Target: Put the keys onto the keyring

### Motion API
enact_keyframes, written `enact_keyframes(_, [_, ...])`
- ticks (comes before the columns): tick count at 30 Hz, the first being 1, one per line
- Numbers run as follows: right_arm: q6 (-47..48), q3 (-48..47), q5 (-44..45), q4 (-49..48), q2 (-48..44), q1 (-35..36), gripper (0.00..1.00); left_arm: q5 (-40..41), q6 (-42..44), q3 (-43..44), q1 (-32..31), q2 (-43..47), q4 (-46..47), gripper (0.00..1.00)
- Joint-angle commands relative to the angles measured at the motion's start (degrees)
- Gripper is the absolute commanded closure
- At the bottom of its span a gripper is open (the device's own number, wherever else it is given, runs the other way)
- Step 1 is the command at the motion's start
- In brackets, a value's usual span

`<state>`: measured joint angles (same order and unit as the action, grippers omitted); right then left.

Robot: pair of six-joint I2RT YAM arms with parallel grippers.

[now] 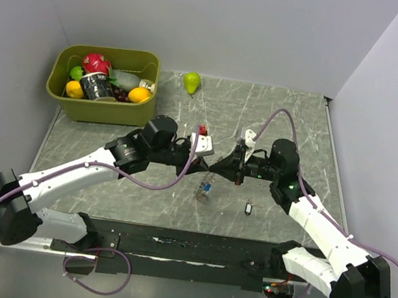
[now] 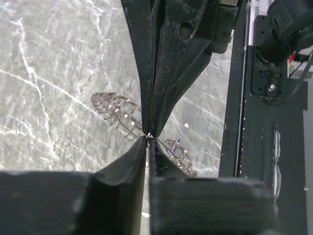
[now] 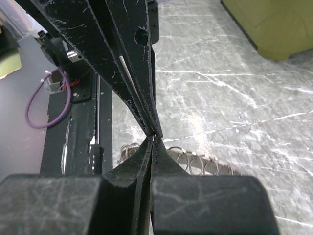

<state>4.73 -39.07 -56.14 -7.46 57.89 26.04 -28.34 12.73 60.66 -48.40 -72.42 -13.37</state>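
My left gripper (image 1: pixel 203 167) and right gripper (image 1: pixel 214 167) meet tip to tip over the middle of the table. Both are shut on the same spot of the keyring (image 1: pixel 202 192), a thin grey wire ring with small loops, which hangs under the tips. In the left wrist view the keyring (image 2: pixel 117 110) runs beneath my left gripper (image 2: pixel 147 139). In the right wrist view the keyring (image 3: pixel 195 159) shows behind my right gripper (image 3: pixel 154 139). A blue-tagged key (image 1: pixel 207 188) sits at the ring. A dark-tagged key (image 1: pixel 248 208) lies on the table to the right. A red-tagged key (image 1: pixel 203 129) lies farther back.
An olive bin (image 1: pixel 60 92) of toy fruit and a can stands at the back left. A green pear (image 1: pixel 191 81) lies at the back centre. A small white block (image 1: pixel 205 147) is fixed on the left gripper. A black rail (image 1: pixel 185 249) runs along the near edge.
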Motion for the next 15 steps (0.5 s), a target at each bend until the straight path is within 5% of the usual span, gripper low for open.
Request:
enact_keyframes(1, [-3.32, 1.27, 2.08, -6.50, -2.34, 0.41, 1.00, 1.43, -4.01, -1.24, -0.03, 4.30, 9.92, 0.75])
enact_keyframes(4, [-5.43, 3.64, 2.70, -11.42, -4.27, 0.50, 1.00, -1.18, -7.18, -4.76, 2.52, 6.94, 15.35, 0.59])
enact_keyframes(9, [-10.08, 5.40, 1.74, -18.09, -5.94, 0.24, 1.00, -16.20, -15.70, -12.23, 10.68, 11.69, 27.41, 0.53])
enact_keyframes(15, [-19.83, 8.39, -1.16, -32.15, -7.26, -0.11, 1.00, -25.61, -21.95, -15.84, 13.42, 10.99, 37.78, 0.50])
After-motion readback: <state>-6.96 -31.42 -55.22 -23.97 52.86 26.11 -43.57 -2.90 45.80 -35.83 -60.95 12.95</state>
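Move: The keyring hangs from the meeting fingertips of both hands; its middle is about 6 cm below the left hand and 2 cm back, level sideways. On it, a blue key tag hangs at much the same place. The last black key lies on the table some 15 cm to the left hand's right, 4 cm back and 20 cm below. From the right hand, the ring's middle is likewise about 6 cm below and 2 cm back, level sideways. The left hand opens its fingers to about half, lets go of the keyring at the right fingertips and draws away up and to its left, about 5 cm up and 4 cm across, its tips swinging up some 20 degrees until they point nearly level to the right. The right hand keeps its shut pinch on the ring and holds nearly in place at first, then eases a centimetre or two up and back while its fingertips tilt slightly upward. ##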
